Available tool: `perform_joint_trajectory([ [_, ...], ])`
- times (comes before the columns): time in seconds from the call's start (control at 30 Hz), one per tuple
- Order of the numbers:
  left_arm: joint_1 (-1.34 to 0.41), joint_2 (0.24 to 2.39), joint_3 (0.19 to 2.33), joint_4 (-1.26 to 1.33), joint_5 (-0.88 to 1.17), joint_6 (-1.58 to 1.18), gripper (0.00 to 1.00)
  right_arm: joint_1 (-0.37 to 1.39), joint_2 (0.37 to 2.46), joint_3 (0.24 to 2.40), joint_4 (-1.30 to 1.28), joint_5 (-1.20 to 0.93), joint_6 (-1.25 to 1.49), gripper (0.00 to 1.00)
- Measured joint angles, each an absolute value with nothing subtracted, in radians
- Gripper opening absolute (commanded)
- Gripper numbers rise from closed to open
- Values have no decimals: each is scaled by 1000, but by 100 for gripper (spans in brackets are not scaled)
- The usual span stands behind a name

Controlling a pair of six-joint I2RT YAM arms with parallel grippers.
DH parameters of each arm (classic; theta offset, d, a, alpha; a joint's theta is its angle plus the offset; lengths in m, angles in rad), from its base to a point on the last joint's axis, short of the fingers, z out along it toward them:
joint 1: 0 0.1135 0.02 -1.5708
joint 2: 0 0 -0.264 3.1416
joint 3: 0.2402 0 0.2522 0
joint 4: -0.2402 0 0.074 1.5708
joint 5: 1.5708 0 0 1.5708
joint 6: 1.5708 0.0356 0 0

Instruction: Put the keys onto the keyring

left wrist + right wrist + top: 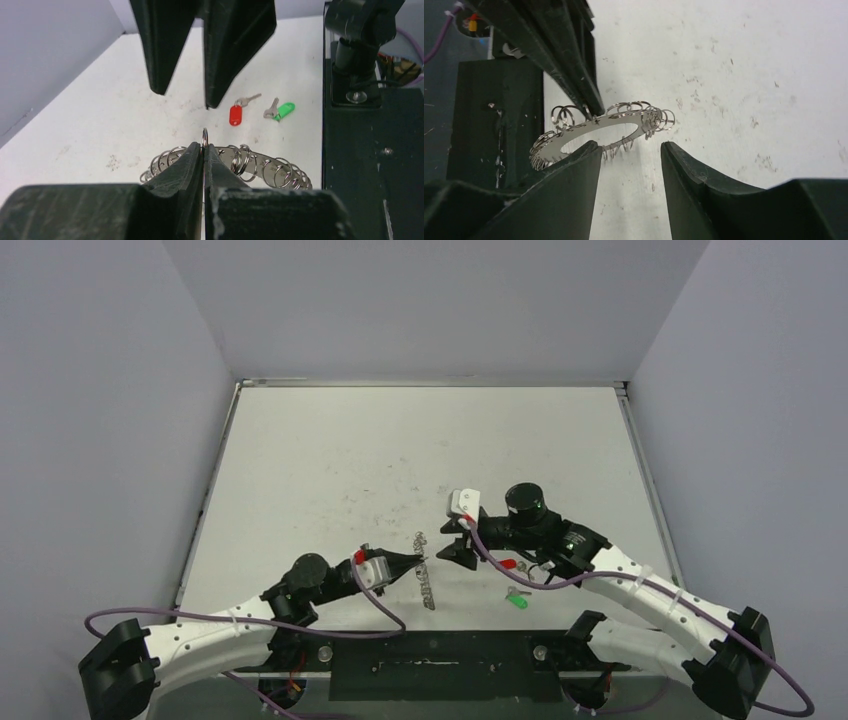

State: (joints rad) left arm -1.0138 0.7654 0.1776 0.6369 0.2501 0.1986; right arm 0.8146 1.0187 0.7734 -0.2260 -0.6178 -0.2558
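The keyring [427, 576] is a flat silver ring fringed with wire loops, seen edge-on in the left wrist view [270, 167] and tilted in the right wrist view [624, 118]. My left gripper [204, 148] is shut on one small wire loop at its rim, which pokes up between the fingertips. My right gripper [630, 150] is open just beside the ring's other side, its left fingertip [591, 150] close against the rim, with nothing between the jaws. The two keys lie on the table behind it: the red-tagged one [235, 114] and the green-tagged one [284, 111], both untouched.
The black mounting plate [430, 665] with the arm bases runs along the near table edge, close to the keys [516, 585]. Grey walls enclose the white table [420, 450] on three sides. A purple cable [520, 578] loops off the right arm above the keys.
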Motion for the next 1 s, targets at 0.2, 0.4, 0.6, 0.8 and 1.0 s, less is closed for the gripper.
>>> perform_joint_trajectory([
  [0.2,-1014,725,153,766,251,162,0,812,938,664,-73,-749,-277,43],
  [0.4,-1014,718,150,833,263,139,0,812,948,637,56,-832,-263,35],
  [0.6,-1014,719,144,864,271,130,0,812,962,637,157,-858,-224,28],
  [0.8,-1014,719,140,874,273,119,0,818,981,637,191,-874,-210,24],
  [1.0,-1013,726,136,877,272,116,0,829,995,637,194,-892,-211,11],
])
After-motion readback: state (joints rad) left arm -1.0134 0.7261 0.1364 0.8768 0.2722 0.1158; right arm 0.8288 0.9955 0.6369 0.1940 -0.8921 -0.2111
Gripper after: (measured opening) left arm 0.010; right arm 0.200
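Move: The small wire ring I hold upright in my left fingertips is what my right hand goes for: about 3 cm back, 3 cm left and 2 cm below it, and only about 1 cm to the right of my left hand. The keyring disc hangs under that ring, its middle some 5 cm back, 3 cm left and 7 cm below my right hand. On the table, 20 cm down, the red-tagged key lies about 16 cm right and 5 cm ahead of it, the green-tagged key 16 cm right and 2 cm back. My left hand keeps its pinch on the small ring and lifts the keyring about 5 cm, tipping its fingertips up a little. My right hand swings back first, then up and leftward to the ring, some 3.5 cm back and as much up, its fingertips tilting up and turning counter-clockwise about 15 degrees each while its fingers narrow from half open to a small gap around the ring. ##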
